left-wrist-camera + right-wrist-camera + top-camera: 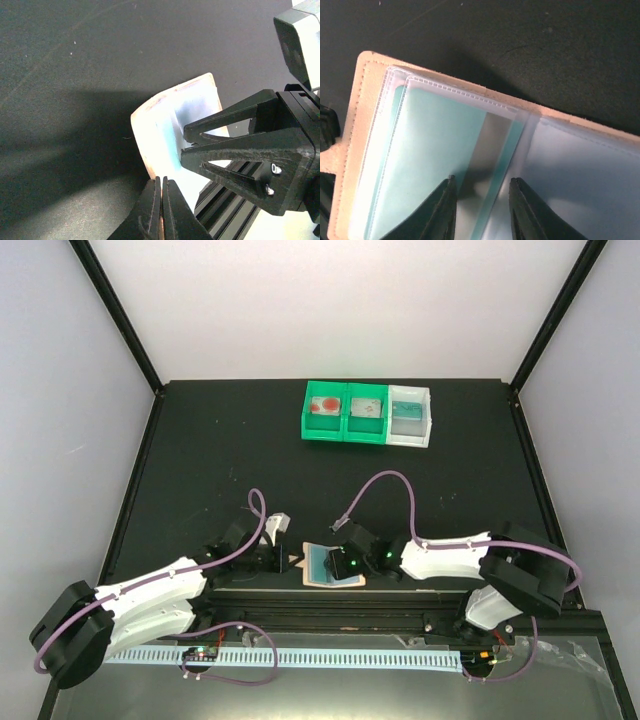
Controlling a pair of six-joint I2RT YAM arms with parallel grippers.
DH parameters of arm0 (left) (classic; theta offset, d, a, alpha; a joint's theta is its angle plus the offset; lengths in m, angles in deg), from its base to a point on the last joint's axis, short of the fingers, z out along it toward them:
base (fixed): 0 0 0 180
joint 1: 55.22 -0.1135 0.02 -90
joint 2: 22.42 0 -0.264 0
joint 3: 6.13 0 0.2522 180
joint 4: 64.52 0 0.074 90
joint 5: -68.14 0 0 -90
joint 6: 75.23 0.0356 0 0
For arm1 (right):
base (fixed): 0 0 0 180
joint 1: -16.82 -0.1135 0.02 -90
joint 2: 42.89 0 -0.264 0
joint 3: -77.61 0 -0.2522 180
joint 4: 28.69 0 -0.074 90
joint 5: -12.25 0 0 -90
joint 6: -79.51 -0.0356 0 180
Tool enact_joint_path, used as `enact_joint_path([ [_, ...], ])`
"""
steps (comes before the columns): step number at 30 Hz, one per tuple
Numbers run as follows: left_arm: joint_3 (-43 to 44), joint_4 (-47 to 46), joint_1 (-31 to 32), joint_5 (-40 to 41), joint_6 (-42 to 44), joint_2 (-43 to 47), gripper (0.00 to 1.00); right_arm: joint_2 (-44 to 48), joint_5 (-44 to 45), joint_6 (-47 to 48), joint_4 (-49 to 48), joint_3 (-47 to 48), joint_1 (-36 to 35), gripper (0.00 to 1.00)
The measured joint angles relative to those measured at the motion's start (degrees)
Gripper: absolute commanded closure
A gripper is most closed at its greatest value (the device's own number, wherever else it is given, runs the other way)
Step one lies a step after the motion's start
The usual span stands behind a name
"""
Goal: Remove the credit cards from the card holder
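The card holder (318,578) lies open near the table's front edge, tan outside with clear sleeves inside. In the right wrist view its tan border (360,125) frames a sleeve holding a teal credit card (435,145) with a dark stripe (492,145); another teal card edge shows behind it. My right gripper (482,186) stands open just above that card, jaws apart on either side of the stripe. My left gripper (162,186) is shut on the near edge of the holder (167,115), whose cover curls upward. The right gripper's fingers (225,117) reach over the holder from the right.
Two green bins (345,412) and a white bin (410,415) stand at the back of the black table, each with small items inside. A metal rail (330,615) runs along the front edge just in front of the holder. Purple cables loop from both arms.
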Motion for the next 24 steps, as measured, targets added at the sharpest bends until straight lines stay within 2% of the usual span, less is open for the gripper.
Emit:
enact_joint_path([
  [4, 0.0, 0.66, 0.0, 0.66, 0.02, -0.02, 0.98, -1.49, 0.33, -1.18, -1.22, -0.13, 0.0, 0.91],
  [9, 0.0, 1.55, 0.0, 2.01, -0.02, 0.15, 0.97, -1.53, 1.36, -2.01, -3.04, -1.66, 0.04, 0.95],
  [13, 0.39, 2.86, 0.0, 3.3, -0.04, 0.35, 0.71, -1.66, 1.51, -2.64, -5.11, -2.54, 0.04, 0.96],
  [15, 0.87, 3.96, 0.0, 4.26, -0.61, 0.98, 0.62, -2.01, 1.53, -2.95, -6.21, -2.73, 0.04, 0.96],
  [20, 1.62, 4.76, -0.02, 5.31, -1.38, 3.17, 0.51, -2.21, 1.53, -3.34, -7.76, -3.3, 0.04, 0.96],
  [24, 1.62, 3.13, -0.02, 4.85, -2.12, 3.8, 0.46, -2.21, 1.55, -3.61, -8.33, -3.58, 0.04, 0.96],
])
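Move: The fold between the holder's two clear pocket pages lies just under my right fingers, about 1 cm to their right and 2 cm down. The teal card's pocket is centred about 3 cm to that hand's left and 1 cm back, and the holder's strap is some 7 cm left of the hand, level fore and aft. My left hand already pinches that strap; from it the fold is about 8 cm to the right and 4 cm down, level with it. I sink my right hand about 1 cm and shut its half-open fingers, setting the closed tips down on the holder beside the fold and keeping them there. Meanwhile my left hand draws the pinched strap about 1 cm left and a little down. It then opens about halfway, lets the strap go and lifts some 2 cm, edging forward. ##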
